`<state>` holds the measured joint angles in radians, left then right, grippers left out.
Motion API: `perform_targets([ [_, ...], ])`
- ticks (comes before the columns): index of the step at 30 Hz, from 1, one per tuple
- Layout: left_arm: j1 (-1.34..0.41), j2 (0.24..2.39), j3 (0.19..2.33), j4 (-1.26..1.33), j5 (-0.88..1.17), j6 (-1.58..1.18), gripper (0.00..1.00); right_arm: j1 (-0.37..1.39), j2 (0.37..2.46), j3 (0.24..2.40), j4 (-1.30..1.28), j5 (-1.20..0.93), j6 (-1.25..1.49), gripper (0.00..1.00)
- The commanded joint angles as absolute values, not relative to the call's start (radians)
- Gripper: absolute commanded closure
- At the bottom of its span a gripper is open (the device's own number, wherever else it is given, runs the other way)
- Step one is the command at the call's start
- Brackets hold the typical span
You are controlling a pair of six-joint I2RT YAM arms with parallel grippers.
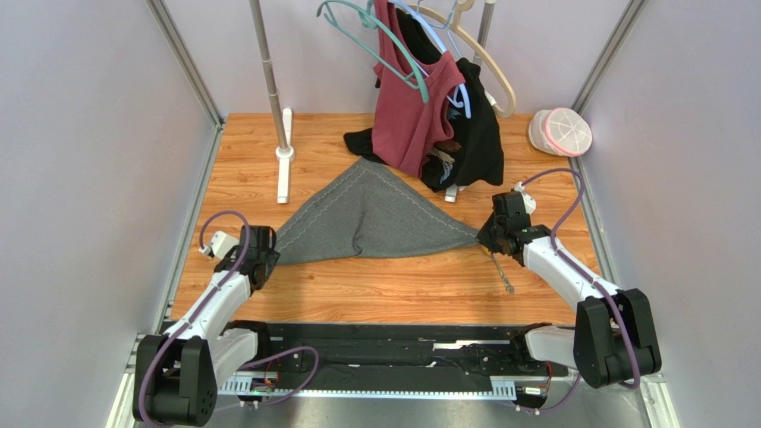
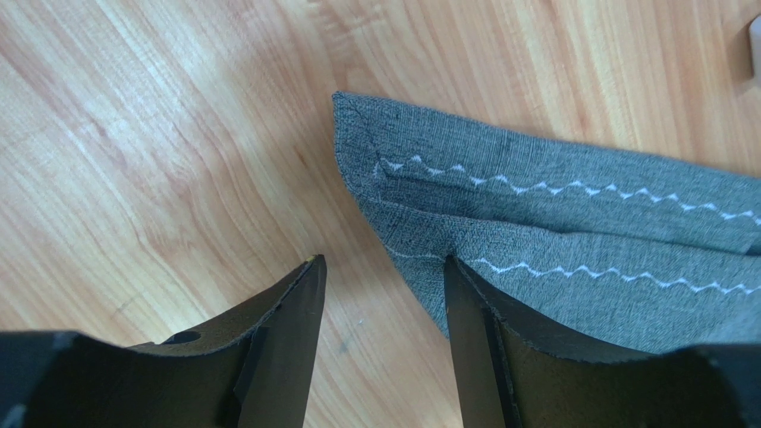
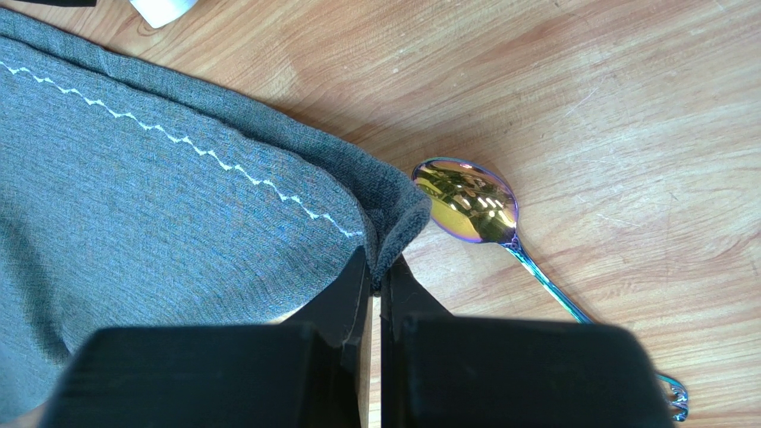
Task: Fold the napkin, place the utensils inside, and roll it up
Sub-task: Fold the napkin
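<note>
The napkin [image 1: 371,218] is a dark grey cloth with a pale zigzag stitch, lying as a folded triangle in the middle of the wooden table. My right gripper [image 3: 375,272] is shut on the napkin's right corner [image 3: 393,214], pinching the fabric between its tips. Just right of that corner lies the spoon [image 3: 466,201], with a shiny gold-bronze bowl and a thin handle running toward the near edge. My left gripper [image 2: 382,267] stands open at the napkin's left corner [image 2: 375,143]. Bare wood and a strip of the cloth show between its fingers, and its right finger [image 2: 464,303] overlaps the cloth's edge.
A rack at the back holds a maroon garment [image 1: 406,107] and a black garment [image 1: 478,134] on hangers, touching the table behind the napkin. A white pole base [image 1: 284,165] stands back left. A white and pink round object [image 1: 561,131] sits at the back right corner. Metal rails border the table.
</note>
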<state>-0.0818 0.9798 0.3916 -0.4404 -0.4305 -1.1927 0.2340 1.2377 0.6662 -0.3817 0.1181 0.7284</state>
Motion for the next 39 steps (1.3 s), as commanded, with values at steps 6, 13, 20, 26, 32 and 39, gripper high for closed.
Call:
perform_targets([
  [6,-0.006,1.06,0.376,-0.301,-0.362,-1.155,0.44,0.233,1.184,0.684,-0.364,0.14,0.713,1.0],
  [13,0.051,1.091,0.377,-0.256,-0.302,-1.12,0.61,0.232,1.166,0.669,-0.37,0.149,0.715,1.0],
  [20,0.146,1.18,0.387,-0.189,-0.163,-1.055,0.98,0.232,1.16,0.657,-0.373,0.169,0.709,1.0],
  [26,0.169,1.18,0.449,-0.23,-0.164,-0.988,1.0,0.232,1.173,0.655,-0.374,0.189,0.699,1.0],
  [32,0.176,1.063,0.499,-0.342,-0.27,-0.951,1.0,0.232,1.172,0.65,-0.382,0.204,0.692,1.0],
  [39,0.225,0.971,0.468,-0.38,-0.33,-0.962,1.0,0.232,1.172,0.643,-0.39,0.206,0.684,1.0],
])
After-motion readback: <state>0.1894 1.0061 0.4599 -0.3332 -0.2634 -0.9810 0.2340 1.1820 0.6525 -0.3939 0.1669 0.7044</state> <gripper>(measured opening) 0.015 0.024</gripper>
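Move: My left hand is low over the wood with its fingers a bit over half open; the napkin's left corner lies about 5 cm ahead, 2 cm to the left and 1 cm below. From this hand, the near end of the white rack foot is some 14 cm ahead and 3 cm right, and the folded napkin's far tip about 22 cm ahead and 21 cm right. From my right hand, already gripping the right corner, that left corner lies about 47 cm left, level with it in reach and 4 cm lower; the spoon's middle is about 5 cm back, 4 cm right, 4 cm below. I slide my left hand forward about 5 cm and slightly left, almost level, over the napkin's left corner and shut the fingers to pinch it. Then I draw it back and to the left while lifting about 3 cm. My right hand keeps its pinch on the opposite corner, rising a little, then easing about 1 cm to the right. ##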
